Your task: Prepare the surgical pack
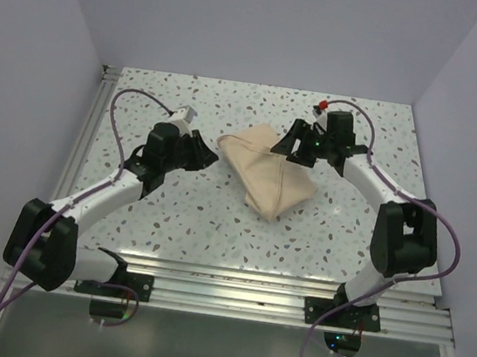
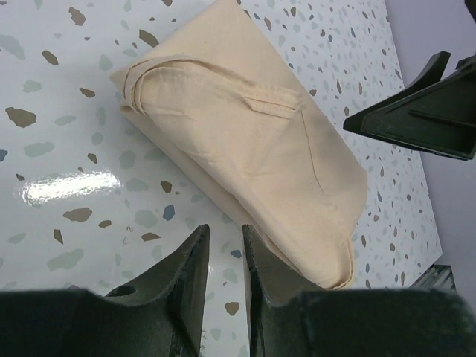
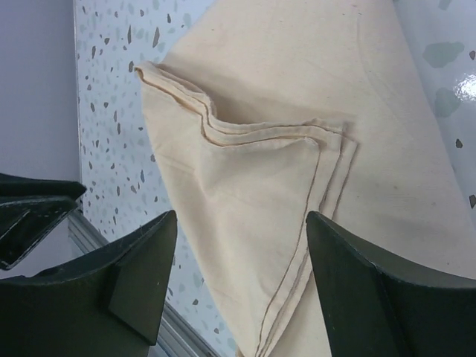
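Observation:
The surgical pack (image 1: 268,170) is a folded tan cloth bundle lying on the speckled table (image 1: 172,214), with stitched hems and a folded corner on top (image 3: 297,156). My left gripper (image 1: 210,154) hovers just off the bundle's left edge. In the left wrist view its jaws (image 2: 224,232) stand a narrow gap apart with only table between them, beside the bundle (image 2: 253,141). My right gripper (image 1: 285,146) is over the bundle's far right part. It (image 3: 242,217) stands wide open above the cloth and holds nothing. What the bundle wraps is hidden.
Pale walls close in the table on the left, back and right. An aluminium rail (image 1: 276,291) runs along the near edge by the arm bases. The other gripper's black fingers (image 2: 420,111) show at the edge of the left wrist view.

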### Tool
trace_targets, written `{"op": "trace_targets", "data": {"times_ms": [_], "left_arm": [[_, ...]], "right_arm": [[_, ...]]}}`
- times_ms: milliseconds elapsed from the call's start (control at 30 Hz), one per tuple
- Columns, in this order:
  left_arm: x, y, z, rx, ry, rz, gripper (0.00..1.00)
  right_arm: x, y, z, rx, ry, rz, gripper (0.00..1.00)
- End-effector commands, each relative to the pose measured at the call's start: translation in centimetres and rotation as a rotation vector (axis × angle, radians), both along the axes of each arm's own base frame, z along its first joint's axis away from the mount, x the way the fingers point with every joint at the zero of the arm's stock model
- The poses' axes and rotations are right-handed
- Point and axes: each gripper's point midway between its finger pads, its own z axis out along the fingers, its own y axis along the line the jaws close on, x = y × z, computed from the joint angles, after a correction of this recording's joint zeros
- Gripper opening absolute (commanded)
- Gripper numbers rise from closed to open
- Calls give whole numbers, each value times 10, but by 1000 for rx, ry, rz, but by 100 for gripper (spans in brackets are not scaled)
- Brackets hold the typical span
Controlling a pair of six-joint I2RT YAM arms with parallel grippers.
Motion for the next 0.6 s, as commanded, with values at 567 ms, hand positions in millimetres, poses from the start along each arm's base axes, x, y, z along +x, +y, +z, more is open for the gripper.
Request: {"op": "trace_targets", "data": {"times_ms": [567], "left_arm": [[-1,10,37,23,-93,11,28]], "right_arm": [[9,-1,-61,-8,96,-22,74]]}}
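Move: The exposed corner of the wrap's folded flap lies about 3 cm ahead of the right hand, 1 cm to its right and 8 cm below. At roughly that depth, the bundle's middle is some 3 cm back and 3 cm to this hand's left; its left-hand fold end is 15 cm left and 4 cm ahead, and its near tip 15 cm straight back. From the left hand, the flap corner is about 8 cm ahead, 19 cm right and 9 cm below. The right hand sinks nearly straight down, about 5.5 cm, towards the flap corner on top of the wrapped bundle, quickly at first and then more slowly, its fingers tipping some 5 degrees further down and staying wide open, with no touch to be seen. The left hand, empty and already clear of the bundle on its left side, only eases about a centimetre up and back, fingers slightly open as before. ##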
